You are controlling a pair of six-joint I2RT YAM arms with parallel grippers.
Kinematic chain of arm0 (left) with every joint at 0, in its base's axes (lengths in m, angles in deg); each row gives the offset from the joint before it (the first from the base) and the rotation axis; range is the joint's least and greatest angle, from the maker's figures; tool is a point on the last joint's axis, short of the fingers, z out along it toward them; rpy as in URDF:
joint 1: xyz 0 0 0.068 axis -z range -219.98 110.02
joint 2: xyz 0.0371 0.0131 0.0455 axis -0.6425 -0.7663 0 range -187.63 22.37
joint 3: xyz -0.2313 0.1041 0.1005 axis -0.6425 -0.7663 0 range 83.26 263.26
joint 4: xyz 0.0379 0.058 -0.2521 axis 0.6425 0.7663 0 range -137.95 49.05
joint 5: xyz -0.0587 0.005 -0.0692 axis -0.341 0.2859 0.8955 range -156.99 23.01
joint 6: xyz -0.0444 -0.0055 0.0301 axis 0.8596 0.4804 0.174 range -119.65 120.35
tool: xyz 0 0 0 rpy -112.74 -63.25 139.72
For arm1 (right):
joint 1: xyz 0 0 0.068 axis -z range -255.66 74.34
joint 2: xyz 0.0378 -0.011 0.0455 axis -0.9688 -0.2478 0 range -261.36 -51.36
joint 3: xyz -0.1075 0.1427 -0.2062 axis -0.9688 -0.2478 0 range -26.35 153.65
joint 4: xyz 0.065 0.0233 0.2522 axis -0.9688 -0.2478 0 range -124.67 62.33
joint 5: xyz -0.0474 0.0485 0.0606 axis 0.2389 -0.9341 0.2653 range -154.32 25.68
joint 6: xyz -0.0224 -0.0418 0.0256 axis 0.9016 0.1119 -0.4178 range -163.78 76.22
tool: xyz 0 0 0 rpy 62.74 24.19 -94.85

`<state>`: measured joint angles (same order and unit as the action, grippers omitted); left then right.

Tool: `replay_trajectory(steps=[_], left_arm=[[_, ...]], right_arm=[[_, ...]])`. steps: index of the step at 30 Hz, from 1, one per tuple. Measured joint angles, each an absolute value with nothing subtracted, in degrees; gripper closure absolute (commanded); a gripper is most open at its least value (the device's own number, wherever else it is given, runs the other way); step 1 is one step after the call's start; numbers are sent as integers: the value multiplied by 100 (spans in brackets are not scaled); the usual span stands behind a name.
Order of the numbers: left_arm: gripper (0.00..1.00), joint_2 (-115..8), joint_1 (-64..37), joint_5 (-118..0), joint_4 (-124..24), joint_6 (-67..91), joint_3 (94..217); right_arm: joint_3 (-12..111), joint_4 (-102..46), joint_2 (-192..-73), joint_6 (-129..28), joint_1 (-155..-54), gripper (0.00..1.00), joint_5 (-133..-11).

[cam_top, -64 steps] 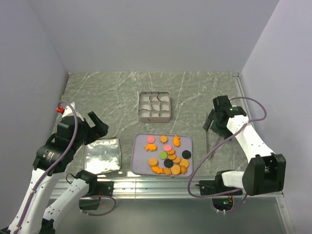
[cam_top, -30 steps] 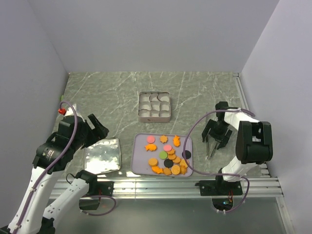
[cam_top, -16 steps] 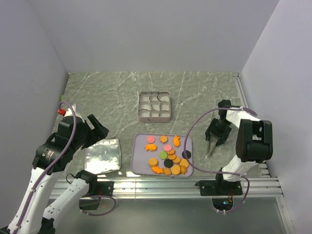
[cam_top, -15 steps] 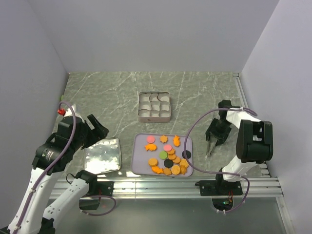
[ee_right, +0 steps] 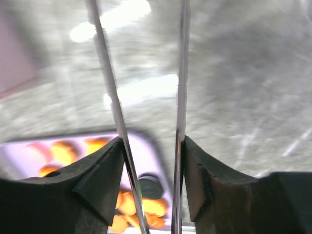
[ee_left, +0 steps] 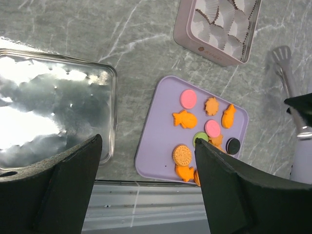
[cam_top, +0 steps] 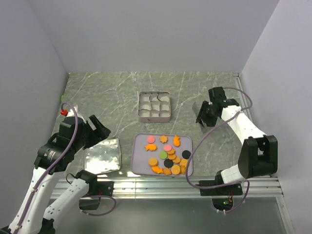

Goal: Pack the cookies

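Note:
The cookies (cam_top: 168,155) lie on a purple tray (cam_top: 140,163): orange rounds and fish shapes with pink, green and black rounds, also seen in the left wrist view (ee_left: 204,129). My right gripper (cam_top: 204,118) hangs right of the tray, closing on metal tongs (ee_right: 181,73) whose two arms run between its fingers. The tongs' flat end (ee_left: 282,56) shows in the left wrist view. My left gripper (cam_top: 95,129) is open and empty above the table left of the tray.
A square tin (cam_top: 154,117) lined with white paper cups stands behind the tray. A shiny silver lid (cam_top: 102,156) lies at the near left, under my left gripper. Walls close in on the left, back and right.
My right gripper is closing on the tongs that lay on the table and has swung back and left. The left arm has barely moved.

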<state>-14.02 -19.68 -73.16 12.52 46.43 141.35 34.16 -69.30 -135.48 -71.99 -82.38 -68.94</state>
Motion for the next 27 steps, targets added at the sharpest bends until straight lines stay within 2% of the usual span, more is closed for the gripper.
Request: replay_trajectory(steps=[2, 18, 27], left_arm=[[18, -1445, -1968, -7251, 1204, 4628, 14130], [18, -1624, -1968, -6818, 736, 4490, 13866], [18, -1611, -1968, -6667, 522, 4479, 13562]], right_arm=[[3562, -6969, -13375, -7271, -8397, 50, -6885], [3169, -7612, -12177, -7699, -8732, 50, -7100], [3700, -8490, -11893, -7706, -9405, 48, -7097]])
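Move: The tongs are already in the right gripper, their slotted head pointing forward and left. From that hand, the middle of the lilac cookie tray lies about 15 cm back, 19 cm left and 9 cm below. The orange fish cookie is some 8 cm back and 12 left, the black cookie 15 back and 8 left, and the compartment box 6 ahead and 22 left. From the left hand, the tray's middle is roughly 25 cm right, 2 back and 23 below. Keep the grip on the tongs and finish lifting them clear, then draw the right gripper back about 8 cm while rising about as much and easing 5 cm left, so it comes in higher towards the cookie tray. Turn it slightly counter-clockwise late on. Bring the open, empty left gripper about 3 cm right and slightly down. ##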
